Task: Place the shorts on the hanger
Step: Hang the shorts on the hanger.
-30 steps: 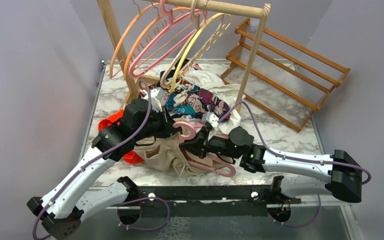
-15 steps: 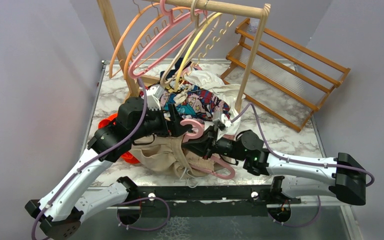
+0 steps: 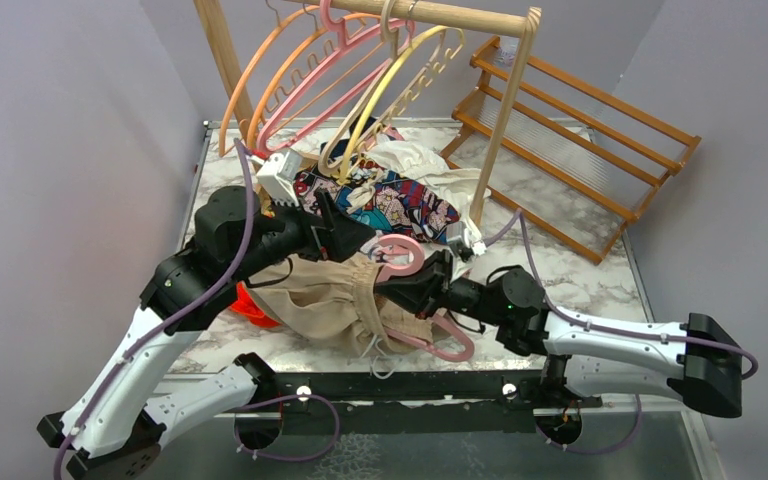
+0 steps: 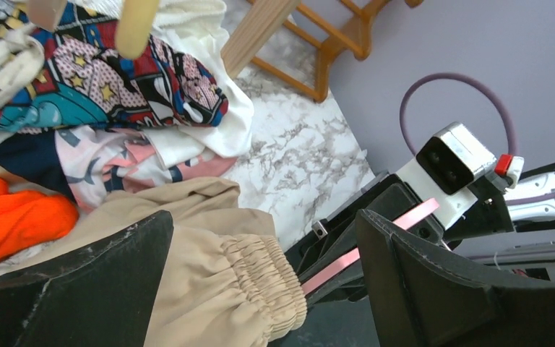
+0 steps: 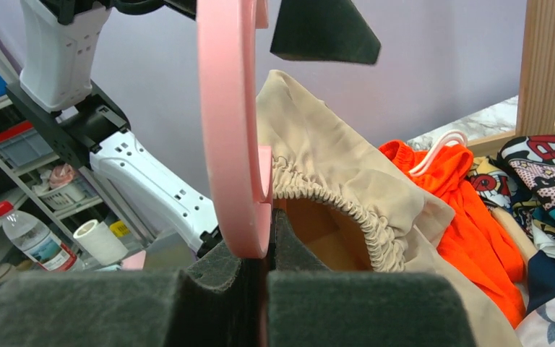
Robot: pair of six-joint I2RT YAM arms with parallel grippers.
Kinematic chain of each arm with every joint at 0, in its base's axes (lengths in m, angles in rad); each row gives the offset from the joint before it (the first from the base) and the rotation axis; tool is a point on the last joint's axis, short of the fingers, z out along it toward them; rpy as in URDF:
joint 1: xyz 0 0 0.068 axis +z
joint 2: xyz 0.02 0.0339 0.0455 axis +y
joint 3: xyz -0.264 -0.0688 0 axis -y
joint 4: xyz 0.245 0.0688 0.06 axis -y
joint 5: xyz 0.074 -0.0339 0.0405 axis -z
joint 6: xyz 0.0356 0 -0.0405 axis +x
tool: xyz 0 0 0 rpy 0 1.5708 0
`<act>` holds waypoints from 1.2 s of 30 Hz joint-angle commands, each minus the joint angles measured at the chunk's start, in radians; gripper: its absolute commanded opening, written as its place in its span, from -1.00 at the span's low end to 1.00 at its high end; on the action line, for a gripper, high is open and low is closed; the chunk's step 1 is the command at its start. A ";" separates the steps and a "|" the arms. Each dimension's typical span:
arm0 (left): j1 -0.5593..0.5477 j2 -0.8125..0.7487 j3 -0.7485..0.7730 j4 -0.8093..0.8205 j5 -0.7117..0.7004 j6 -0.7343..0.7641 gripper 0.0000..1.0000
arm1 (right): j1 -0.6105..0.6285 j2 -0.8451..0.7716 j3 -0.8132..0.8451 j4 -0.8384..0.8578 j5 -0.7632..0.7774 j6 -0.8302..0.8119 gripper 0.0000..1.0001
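The beige shorts [image 3: 325,300] hang in a bunch at the front middle of the table, held up off it. Their gathered waistband [image 4: 267,282] sits over one arm of the pink hanger [image 3: 400,257]. My right gripper [image 3: 427,287] is shut on the hanger [image 5: 227,108] near its hook and holds it tilted. In the right wrist view the open waistband of the shorts [image 5: 332,173] lies just right of that gripper [image 5: 267,253]. My left gripper [image 3: 345,237] is open to the left of the hook. In the left wrist view the waistband and the hanger's pink arm [image 4: 332,267] lie between the spread fingers of that gripper [image 4: 260,282], untouched.
A wooden rail [image 3: 460,15] at the back carries several orange, yellow and pink hangers. Below it lies a clothes pile with a comic-print cloth [image 3: 395,207]. An orange garment [image 3: 252,305] lies left of the shorts. A slatted wooden rack [image 3: 580,140] leans at the back right.
My left gripper has opened, let go of the shorts' waistband and risen. The right arm has shifted right with the hanger, raising its hook a little.
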 commanded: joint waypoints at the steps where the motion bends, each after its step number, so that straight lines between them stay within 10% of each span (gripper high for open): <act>1: 0.001 -0.051 0.104 -0.056 -0.125 0.055 0.98 | 0.007 -0.067 -0.007 0.053 0.037 0.001 -0.98; 8: 0.001 -0.224 0.131 -0.097 -0.308 0.158 0.98 | 0.008 -0.247 0.002 -0.085 0.059 -0.043 -0.98; 14: 0.001 -0.352 0.059 -0.101 -0.342 0.232 0.56 | 0.007 -0.437 0.095 -0.343 0.083 -0.149 -0.98; 28: 0.001 -0.320 -0.016 0.048 -0.045 0.396 -0.12 | 0.007 -0.602 0.169 -0.581 0.111 -0.202 -0.98; 36: 0.001 -0.312 -0.019 0.161 0.080 0.411 -0.06 | 0.008 -0.617 0.212 -0.636 0.079 -0.219 -0.98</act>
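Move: The beige shorts' waistband is about 10 cm back from my open left hand, some 2 cm to its right and 12 cm below. The orange shorts are roughly 15 cm to that hand's left, level with it fore and aft and far below. From my right hand, which holds the pink hanger, the waistband is about 3 cm left, 1 cm back and 4 cm below, and the hanger's hook some 4 cm ahead, 2 cm right and 3 cm above. Keeping my pinch on the pink hanger, I draw my right hand about 13 cm to the right while lifting it some 9 cm, away from the clothes pile. My open left hand swings left, up and a little back, then reverses about 5 cm to the right beside the leg end of the beige shorts, fingers tilting up some 30 degrees and closing to under half open. ##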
